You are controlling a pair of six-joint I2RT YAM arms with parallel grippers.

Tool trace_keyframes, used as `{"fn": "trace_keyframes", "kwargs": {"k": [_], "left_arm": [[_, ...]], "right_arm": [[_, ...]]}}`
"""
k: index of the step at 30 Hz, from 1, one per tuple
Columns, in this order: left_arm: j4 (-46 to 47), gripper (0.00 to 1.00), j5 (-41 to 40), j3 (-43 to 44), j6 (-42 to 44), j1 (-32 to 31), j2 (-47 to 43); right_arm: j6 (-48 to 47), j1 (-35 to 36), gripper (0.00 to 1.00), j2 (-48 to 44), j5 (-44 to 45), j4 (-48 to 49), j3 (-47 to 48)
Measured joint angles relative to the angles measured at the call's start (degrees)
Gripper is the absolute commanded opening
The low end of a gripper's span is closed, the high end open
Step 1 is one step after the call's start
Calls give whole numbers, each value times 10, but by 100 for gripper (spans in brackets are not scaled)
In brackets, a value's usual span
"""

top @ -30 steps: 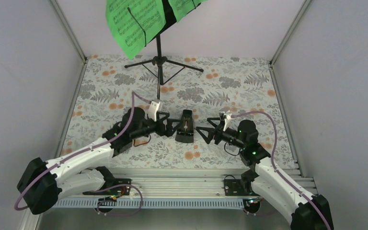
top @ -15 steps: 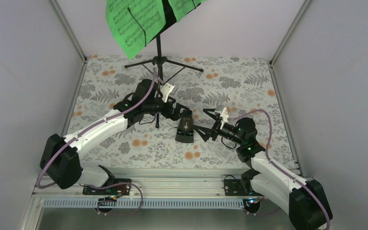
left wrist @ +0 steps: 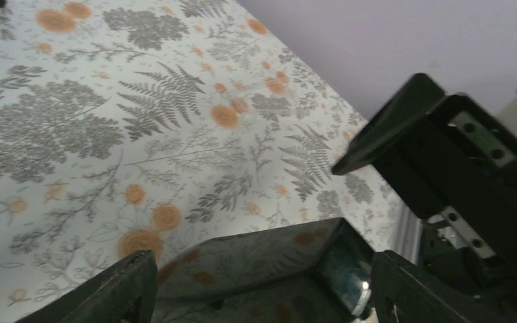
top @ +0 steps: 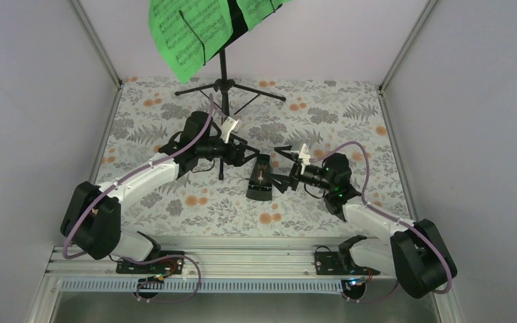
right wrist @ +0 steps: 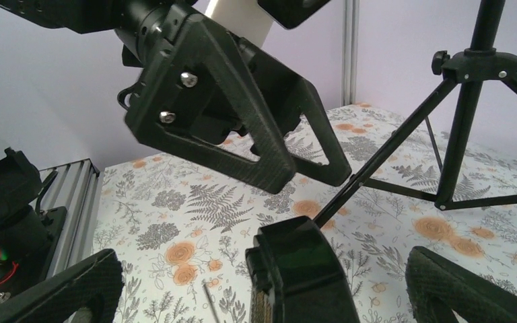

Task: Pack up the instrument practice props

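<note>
The dark pyramid metronome (top: 261, 179) stands on the floral cloth between both arms. My left gripper (top: 245, 154) reaches its top from the far left. In the left wrist view, that gripper (left wrist: 256, 293) is open and its fingers (left wrist: 118, 289) straddle the glossy metronome (left wrist: 262, 259); I cannot tell whether they touch it. My right gripper (top: 280, 182) comes from the right, and in its wrist view this gripper (right wrist: 266, 289) is open with clear gaps around the metronome (right wrist: 303, 276). The black tripod music stand (top: 223, 74) stands behind, holding green music sheets (top: 188, 30).
A tripod leg (right wrist: 384, 151) runs down to the cloth just behind the metronome. The metronome's thin metal pendulum sticks out above the cloth near my right gripper's left finger. Aluminium rails (top: 242, 245) edge the near side, and grey walls close in left, right and back.
My left gripper swung away from the metronome's left side to its far-left top. The right gripper slid left until its fingers bracket the metronome.
</note>
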Motion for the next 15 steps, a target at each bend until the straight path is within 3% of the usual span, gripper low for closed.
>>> {"fn": "trace_keyframes", "kwargs": {"k": [8, 15], "left_arm": [[31, 60, 65, -2, -4, 0, 6], [32, 58, 96, -2, -4, 0, 29]], "right_arm": [[-33, 7, 100, 38, -12, 13, 16], [-58, 8, 100, 65, -14, 17, 26]]}}
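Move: The upright metronome's middle lies about 4 cm to the left gripper's right, roughly level fore and aft and some 10 cm below. Its thin pendulum rod shows on the robot's side, its tip about 4 cm back, 4 cm right and 4 cm down. The near stand leg's foot is some 4 cm ahead, 9 cm left and 20 cm down. From the right gripper, the metronome's middle is about 4 cm left, 1 cm ahead and 10 cm below. Bring the left gripper about 2 cm back and as far right, in beside the metronome's top on the side of its rod, rising slightly and then sinking again; turn it clockwise some 10 degrees and draw the fingers in to a bit over half open. Meanwhile ease the wide-open right gripper roughly 1 cm left, 1 cm down and slightly forward towards the metronome. ##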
